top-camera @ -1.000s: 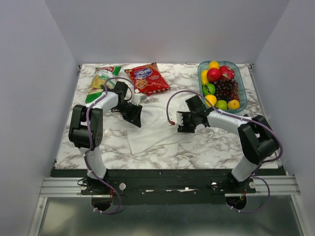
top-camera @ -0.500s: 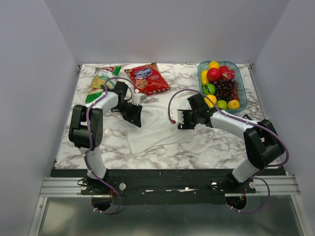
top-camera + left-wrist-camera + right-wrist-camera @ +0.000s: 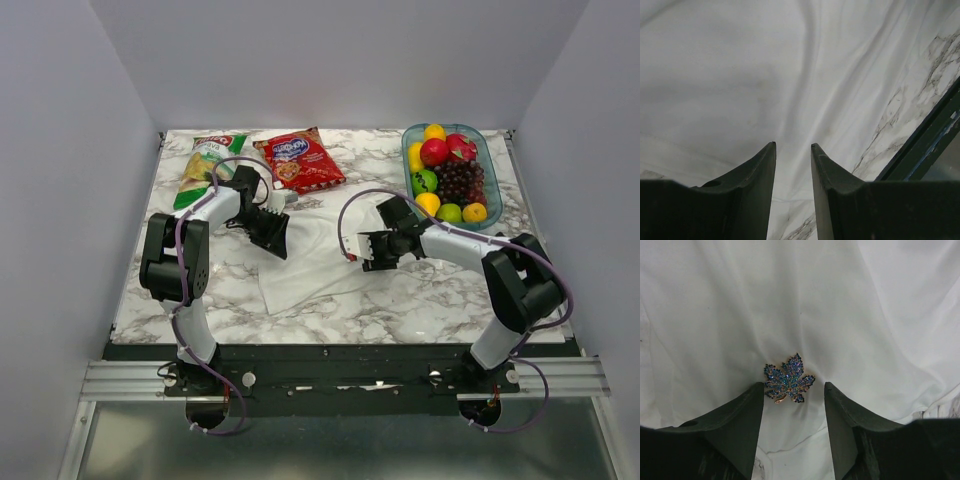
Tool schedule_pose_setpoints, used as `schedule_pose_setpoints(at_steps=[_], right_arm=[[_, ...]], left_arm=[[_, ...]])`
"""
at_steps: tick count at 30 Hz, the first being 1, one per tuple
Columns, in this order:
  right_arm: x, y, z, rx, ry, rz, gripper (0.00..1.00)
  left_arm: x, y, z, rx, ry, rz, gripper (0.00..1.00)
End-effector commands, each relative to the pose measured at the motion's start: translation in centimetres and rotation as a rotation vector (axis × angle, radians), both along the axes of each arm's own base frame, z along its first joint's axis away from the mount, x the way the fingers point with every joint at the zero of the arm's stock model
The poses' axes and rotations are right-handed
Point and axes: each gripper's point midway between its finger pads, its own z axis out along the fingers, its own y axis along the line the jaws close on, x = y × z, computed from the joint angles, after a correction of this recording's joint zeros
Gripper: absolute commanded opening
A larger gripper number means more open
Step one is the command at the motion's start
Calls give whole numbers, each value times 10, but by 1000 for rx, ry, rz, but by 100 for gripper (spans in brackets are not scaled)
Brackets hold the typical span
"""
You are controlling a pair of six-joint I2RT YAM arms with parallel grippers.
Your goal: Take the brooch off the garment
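Observation:
The brooch [image 3: 789, 379] is a small blue jewelled leaf with a gold stem, pinned to the white garment [image 3: 805, 295]. In the right wrist view it lies just beyond my right gripper [image 3: 793, 387], nearer the left fingertip [image 3: 758, 390]. That gripper is open, and neither finger grips the pin. From above, the right gripper [image 3: 365, 250] sits at the right edge of the garment [image 3: 305, 270]. My left gripper [image 3: 272, 232] is over the garment's left part. Its jaws [image 3: 793, 146] stand apart with only wrinkled cloth [image 3: 740, 75] beyond them.
A clear bowl of fruit [image 3: 479, 138] stands at the back right. A red snack bag [image 3: 298, 160] and a green one [image 3: 208, 165] lie at the back. The table's dark front rail [image 3: 925, 145] shows right of the left fingers.
My right gripper drew back toward the fruit bowl, then returned left to the garment's edge, and its jaws narrowed a little. The left arm has not moved.

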Motion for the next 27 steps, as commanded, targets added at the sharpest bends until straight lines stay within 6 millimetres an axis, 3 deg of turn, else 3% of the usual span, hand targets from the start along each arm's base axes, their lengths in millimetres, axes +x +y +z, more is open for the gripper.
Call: schedule_pose_setpoints(at_steps=[1,11,19,23,27], right_arm=[[6,6,1,2,-19,14,59],[30,20,38,111,-136,-52,55],[33,22,35,117,-116,-86,46],[32,22,33,116,-103,-93,35],[32,21,30,105,-92,-92,33]], left_arm=[[1,-4,5,-30,1,-6,42],[2,-4,5,-31,0,-5,42],[3,-4,5,-31,-1,-3,42],[2,-5,6,-33,-2,-4,42],[2,-5,4,-33,2,-4,43]])
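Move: The leaf-shaped brooch lies right at the right hand's open fingertips, about 1 cm to the left and 1 cm below the hand point, level with it fore and aft. From the right hand, the garment's middle is some 10 cm left and 2 cm ahead, the red bag about 21 cm ahead and 14 cm left, and the fruit basket 18 cm ahead and 17 cm right. From the idle left hand, the brooch is roughly 18 cm right, 1 cm back and 5 cm lower. The right hand draws forward, up and slightly left, about 4 cm, its fingers closing in around the brooch. ##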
